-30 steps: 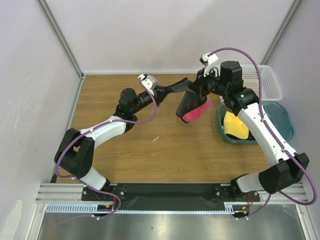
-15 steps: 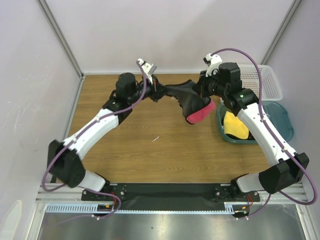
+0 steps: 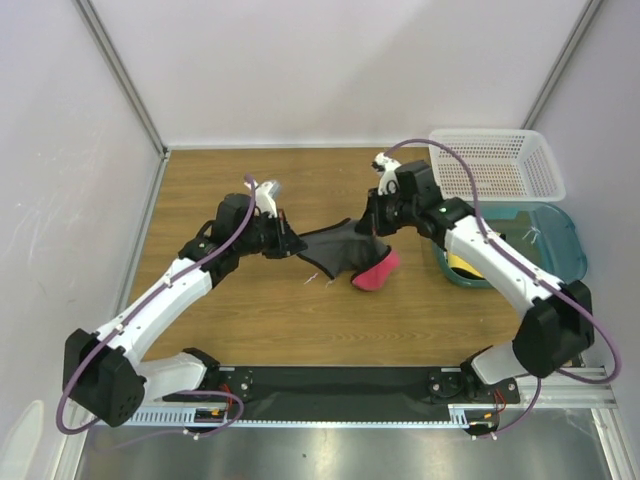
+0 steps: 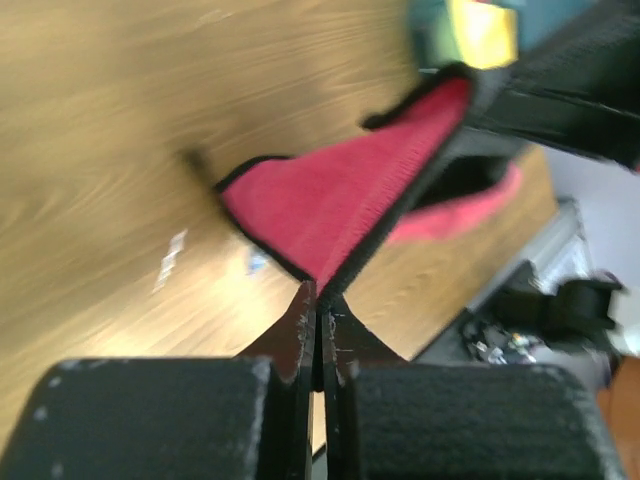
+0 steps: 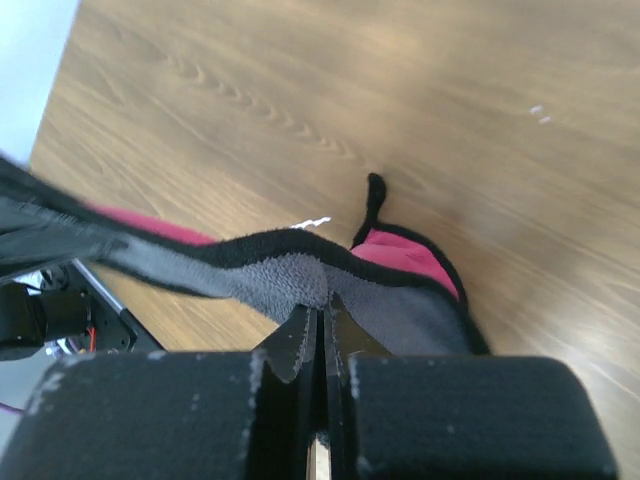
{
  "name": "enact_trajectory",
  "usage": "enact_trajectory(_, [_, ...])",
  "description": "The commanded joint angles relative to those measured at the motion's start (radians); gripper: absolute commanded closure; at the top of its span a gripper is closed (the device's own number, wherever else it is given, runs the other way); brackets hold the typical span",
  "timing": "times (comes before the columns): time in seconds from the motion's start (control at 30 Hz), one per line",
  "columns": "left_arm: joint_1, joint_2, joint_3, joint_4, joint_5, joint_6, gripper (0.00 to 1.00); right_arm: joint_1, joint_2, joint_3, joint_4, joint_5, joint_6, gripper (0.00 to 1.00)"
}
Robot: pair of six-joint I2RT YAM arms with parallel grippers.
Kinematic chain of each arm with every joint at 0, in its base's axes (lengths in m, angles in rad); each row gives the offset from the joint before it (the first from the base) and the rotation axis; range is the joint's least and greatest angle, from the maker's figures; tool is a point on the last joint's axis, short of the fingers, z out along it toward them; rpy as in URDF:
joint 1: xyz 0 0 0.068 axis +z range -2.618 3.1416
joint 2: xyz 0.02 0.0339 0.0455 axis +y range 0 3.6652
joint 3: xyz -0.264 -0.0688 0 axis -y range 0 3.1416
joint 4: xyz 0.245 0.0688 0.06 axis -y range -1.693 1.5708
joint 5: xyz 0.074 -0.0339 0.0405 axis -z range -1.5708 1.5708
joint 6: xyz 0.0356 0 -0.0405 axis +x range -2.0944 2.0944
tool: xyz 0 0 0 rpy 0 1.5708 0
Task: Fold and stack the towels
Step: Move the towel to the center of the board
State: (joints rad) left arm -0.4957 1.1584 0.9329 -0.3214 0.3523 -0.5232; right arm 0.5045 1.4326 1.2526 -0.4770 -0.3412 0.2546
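One pink-red towel [image 3: 345, 255] with black edging and a dark back hangs stretched between my two grippers, low over the wooden table [image 3: 230, 310]. My left gripper [image 3: 290, 245] is shut on its left corner. In the left wrist view the red face [image 4: 340, 200] runs away from the shut left gripper [image 4: 320, 295]. My right gripper [image 3: 375, 228] is shut on the right edge. The right wrist view has the right gripper [image 5: 325, 305] pinching the grey-black back [image 5: 290, 275], with a pink flap [image 5: 400, 255] beyond. A yellow towel [image 3: 460, 262] lies in the teal tub [image 3: 555, 235].
A white lattice basket [image 3: 495, 165] stands at the back right, behind the teal tub. Small white scraps [image 4: 170, 262] lie on the wood below the towel. Grey walls close the table at the left, back and right.
My left gripper has shut on the towel's left corner. Both arms have come down and toward the near side, carrying the towel from high at the back to low over the table's middle.
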Motion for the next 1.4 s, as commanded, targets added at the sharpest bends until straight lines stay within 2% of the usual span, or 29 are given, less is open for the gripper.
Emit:
enact_trajectory(0.0, [0.094, 0.000, -0.060, -0.009, -0.119, -0.028, 1.00, -0.009, 0.073, -0.007, 0.116, 0.100, -0.005, 0.99])
enact_trajectory(0.17, [0.143, 0.128, -0.063, 0.145, -0.196, 0.029, 1.00, -0.006, 0.225, 0.094, 0.166, 0.122, -0.044, 0.98])
enact_trajectory(0.23, [0.158, 0.171, -0.040, 0.159, -0.233, 0.051, 1.00, -0.006, 0.312, 0.191, 0.160, 0.114, -0.055, 1.00])
enact_trajectory(0.3, [0.160, 0.193, -0.003, 0.141, -0.228, 0.080, 1.00, -0.004, 0.365, 0.317, 0.083, 0.070, -0.081, 1.00])
enact_trajectory(0.37, [0.160, 0.175, 0.006, 0.124, -0.228, 0.100, 1.00, 0.003, 0.390, 0.361, 0.054, 0.053, -0.104, 1.00])
enact_trajectory(0.57, [0.160, -0.015, -0.003, -0.011, -0.202, 0.144, 1.00, 0.034, 0.315, 0.381, 0.008, 0.022, -0.140, 1.00])
enact_trajectory(0.83, [0.158, -0.278, 0.032, -0.220, -0.159, 0.135, 1.00, 0.172, 0.106, 0.349, -0.129, 0.139, -0.153, 1.00])
enact_trajectory(1.07, [0.158, -0.475, 0.158, -0.482, -0.196, 0.071, 1.00, 0.264, -0.115, 0.289, -0.209, 0.074, -0.045, 1.00])
enact_trajectory(1.17, [0.158, -0.520, 0.207, -0.576, -0.242, 0.071, 1.00, 0.275, -0.184, 0.196, -0.187, 0.044, 0.018, 1.00])
enact_trajectory(1.27, [0.158, -0.517, 0.149, -0.576, -0.306, 0.063, 1.00, 0.261, -0.190, 0.090, -0.141, 0.038, 0.035, 1.00])
enact_trajectory(1.37, [0.158, -0.467, 0.037, -0.449, -0.279, 0.028, 1.00, 0.235, -0.105, 0.067, -0.124, 0.027, 0.037, 1.00])
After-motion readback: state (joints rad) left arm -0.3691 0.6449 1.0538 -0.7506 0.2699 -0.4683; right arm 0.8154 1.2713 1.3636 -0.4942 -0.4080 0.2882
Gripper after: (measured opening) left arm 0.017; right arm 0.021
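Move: Both hands already hold the grey-and-red towel stretched between them, right hand about 17 cm to the right of the left. The board's center, where the towel is to go, lies some 6 cm ahead, 6 cm right and 20 cm below the left hand; from the right hand about 1 cm ahead, 11 cm left, equally low. The teal bin sits roughly 6 cm ahead and 38 cm right of the right hand, the white basket about 33 cm ahead, 38 cm right. Forward, down and leftward in one quick dip of some 7 cm, both hands carry the towel's held edge out together, then reverse into a long back-and-up sweep of 15 to 20 cm towards the bases, still drifting left and just starting to sink at the end. The wrists swing counter-clockwise and the fingertips lift some 15 degrees; both grips stay shut on the towel. ##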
